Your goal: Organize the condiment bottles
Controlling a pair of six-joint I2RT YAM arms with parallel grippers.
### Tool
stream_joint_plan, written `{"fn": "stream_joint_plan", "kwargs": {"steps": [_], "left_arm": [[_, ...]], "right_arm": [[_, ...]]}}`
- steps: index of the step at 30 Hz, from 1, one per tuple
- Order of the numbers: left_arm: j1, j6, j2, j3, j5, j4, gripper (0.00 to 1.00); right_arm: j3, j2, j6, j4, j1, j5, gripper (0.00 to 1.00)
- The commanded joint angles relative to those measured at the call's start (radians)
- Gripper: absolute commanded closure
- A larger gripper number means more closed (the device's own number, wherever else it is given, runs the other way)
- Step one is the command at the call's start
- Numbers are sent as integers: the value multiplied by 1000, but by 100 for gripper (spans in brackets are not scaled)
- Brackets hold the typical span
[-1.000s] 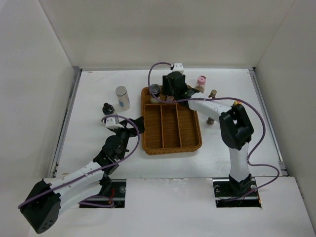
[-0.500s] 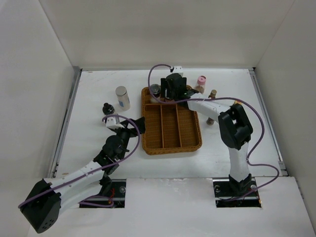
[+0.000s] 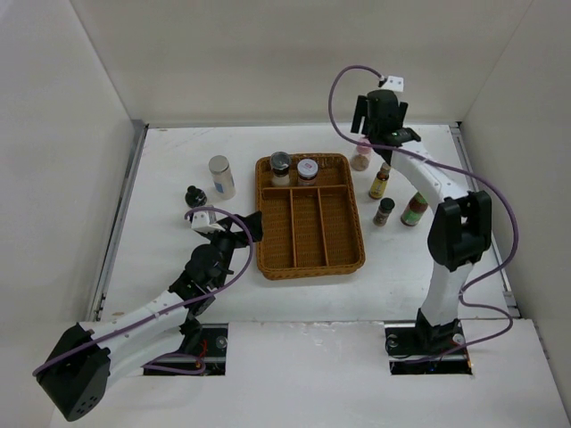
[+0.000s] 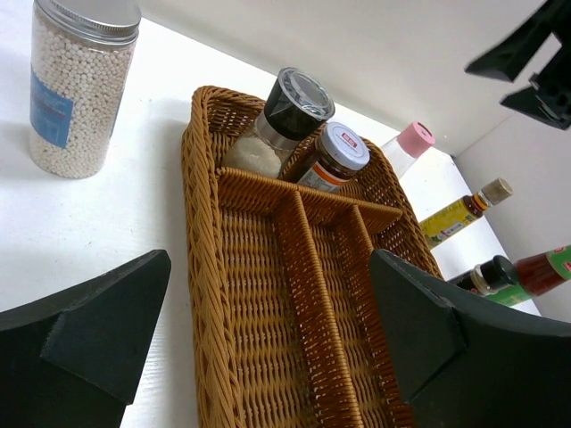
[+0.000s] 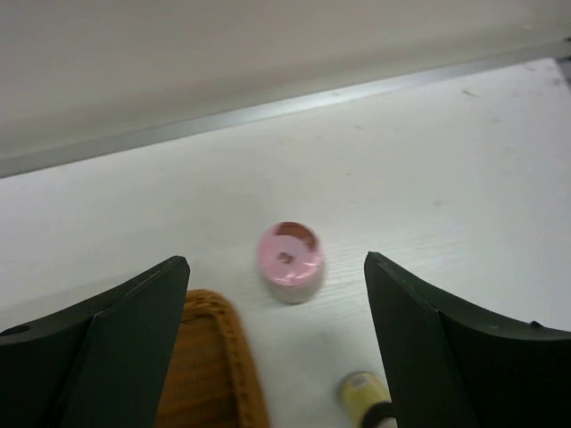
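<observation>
In the wicker tray's [image 3: 308,254] far compartment stand a black-capped grinder [image 3: 280,166] [image 4: 287,109] and a red-and-white-capped jar [image 3: 308,169] [image 4: 335,157]. My right gripper [image 3: 368,132] [image 5: 277,263] hangs open, high above the pink-capped bottle [image 3: 361,160] [image 5: 290,259], touching nothing. Right of the tray stand a yellow bottle [image 3: 380,183] [image 5: 361,392], a dark bottle [image 3: 384,211] and a red-and-green bottle [image 3: 414,208]. Left of it are a white cylinder [image 3: 220,176] [image 4: 80,89] and a small black-capped bottle [image 3: 192,195]. My left gripper [image 3: 250,230] [image 4: 268,348] is open and empty at the tray's left rim.
The three long compartments of the tray [image 4: 268,294] hold nothing. White walls enclose the table on the left, back and right. The right arm's elbow [image 3: 457,227] rises over the table's right side.
My right gripper opened, leaving the red-and-white-capped jar in the tray's far compartment, then rose and swung right over the pink-capped bottle. The left arm has not moved.
</observation>
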Motion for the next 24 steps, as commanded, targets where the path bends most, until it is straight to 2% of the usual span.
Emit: {"fn": "stream_joint_plan", "kwargs": {"steps": [1,6,19,24], "left_arm": [[8,-9,1,-3,14,57,4],[6,-12,17,2,18,60,4],[6,-20,40,5,18,63,4],[10,-20,37,2,18,66,4]], "right_arm": [[73,31,-63,-136,-18,20,14],[157,104,-83,-251,-43,-44,14],[242,226,-89,-260,-75,-124,13],[262,270,-84,-257,-80,-133,18]]}}
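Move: The pink-capped jar stands almost straight below the open right hand, about 18 cm down and 1 cm to its left. The yellow-label bottle is some 8 cm back and 4 cm to the right; the white-lidded jar, in the basket, is about 5 cm back and 15 cm left, and the basket's middle roughly 17 cm back and 15 cm left. From the left hand the pink-capped jar lies about 25 cm ahead and 34 cm right. Down onto the pink-capped jar goes the right hand, about 10 cm lower, after its swing rightward runs out within the first 3 cm. The wrist tips the fingers some 20 degrees farther down while they stay wide open, and the descent slows close above the pink cap; no contact can be seen yet. ##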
